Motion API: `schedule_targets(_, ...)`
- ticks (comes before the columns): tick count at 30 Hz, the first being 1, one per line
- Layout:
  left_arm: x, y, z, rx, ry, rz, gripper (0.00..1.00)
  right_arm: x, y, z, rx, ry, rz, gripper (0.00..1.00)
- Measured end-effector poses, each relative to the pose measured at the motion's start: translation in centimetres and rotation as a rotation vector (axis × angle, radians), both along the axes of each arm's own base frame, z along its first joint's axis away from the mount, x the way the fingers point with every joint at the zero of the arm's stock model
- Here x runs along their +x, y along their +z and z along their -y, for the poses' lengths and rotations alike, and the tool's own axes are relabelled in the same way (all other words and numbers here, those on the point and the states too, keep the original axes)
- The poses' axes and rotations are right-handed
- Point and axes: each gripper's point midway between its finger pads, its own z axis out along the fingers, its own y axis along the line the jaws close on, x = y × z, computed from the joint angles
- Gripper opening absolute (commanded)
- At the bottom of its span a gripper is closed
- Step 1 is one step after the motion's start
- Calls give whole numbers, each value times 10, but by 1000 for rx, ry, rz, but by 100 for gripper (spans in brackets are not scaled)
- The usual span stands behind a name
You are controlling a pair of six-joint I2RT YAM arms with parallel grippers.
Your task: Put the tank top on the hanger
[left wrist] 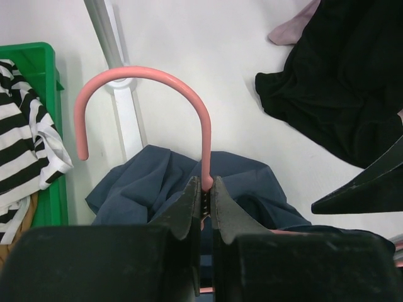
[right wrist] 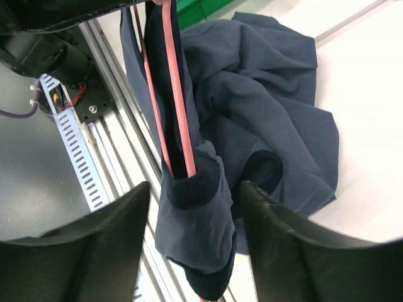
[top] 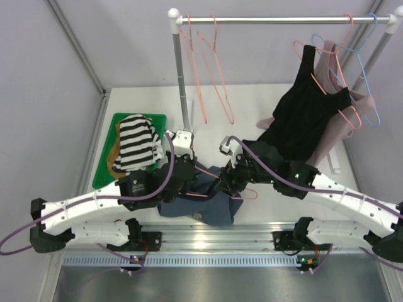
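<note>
The slate-blue tank top (top: 200, 202) lies bunched on the white table between the two arms. My left gripper (left wrist: 206, 186) is shut on the neck of the salmon-pink hanger (left wrist: 151, 78), hook pointing away from me, above the tank top (left wrist: 151, 179). In the right wrist view the hanger's wires (right wrist: 178, 107) run into a fold of the tank top (right wrist: 258, 119) that wraps them short of the hanger's end. My right gripper (right wrist: 195, 201) is open, its jaws on either side of that wrapped fold, not touching it.
A green bin (top: 104, 165) with a striped top (top: 137, 142) sits at the left. A rail (top: 283, 20) at the back holds spare pink hangers (top: 211, 63), a black tank top (top: 308, 116), a mauve top (top: 343, 126) and a light-blue hanger (top: 371, 75). The metal frame edge (top: 208, 242) runs along the front.
</note>
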Motion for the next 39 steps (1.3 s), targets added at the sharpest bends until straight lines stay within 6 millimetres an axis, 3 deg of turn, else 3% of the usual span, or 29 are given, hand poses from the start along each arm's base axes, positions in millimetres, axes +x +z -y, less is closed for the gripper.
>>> schedule_targets(2, -1, 1, 0, 5, -4, -2, 0, 0, -4, -1, 3, 5, -1, 54)
schedule_targets(5, -1, 3, -1, 9, -9, -3, 0, -1, -10, -2, 15, 7, 0, 42)
schedule_targets(8, -2, 7, -1, 7, -13, 1, 0, -3, -17, 0, 26, 3, -2, 26)
schedule_targets(9, -1, 9, -1, 5, -13, 2, 0, -3, -19, 1, 35, -1, -2, 11)
schedule_targets(10, -1, 10, -1, 3, -14, 4, 0, -3, -18, 1, 45, -1, 4, 2)
schedule_targets(11, -1, 12, -1, 2, -15, 6, 0, -5, -17, 1, 62, 5, 5, 0)
schedule_targets(15, -2, 20, 2, -12, -26, 12, 0, -11, -8, 0, 128, 23, 26, 0)
schedule_targets(18, -5, 27, 6, -18, -49, 11, 15, -12, -3, 1, 185, 18, 49, 0)
schedule_targets(19, -5, 28, 8, -17, -56, 11, 27, -12, -1, 3, 203, 16, 58, 0)
schedule_targets(23, -7, 37, 15, -39, -82, 7, 48, -12, -2, 11, 251, -16, 87, 0)
schedule_targets(34, -16, 52, 21, -59, -168, 11, 57, -5, 12, 26, 318, -98, 140, 0)
schedule_targets(39, -27, 79, 13, -132, -233, 42, 59, -6, 24, 33, 356, -111, 165, 0)
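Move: The bunched part of the tank top around the hanger's arm sits between the right hand's open fingers, about 1 cm left and 2 cm below. The hanger's neck, still pinched by the left hand, is some 11 cm left, 6 cm ahead and 5 cm above; the tank top's loose cloth lies level, about 8 cm left and 15 cm below. From the left hand the bunch is roughly 10 cm right, 6 cm back, 7 cm down. Right hand dips 2 cm, pinches tank top and hanger, then rises rightward; left releases hanger, rising 8 cm. ##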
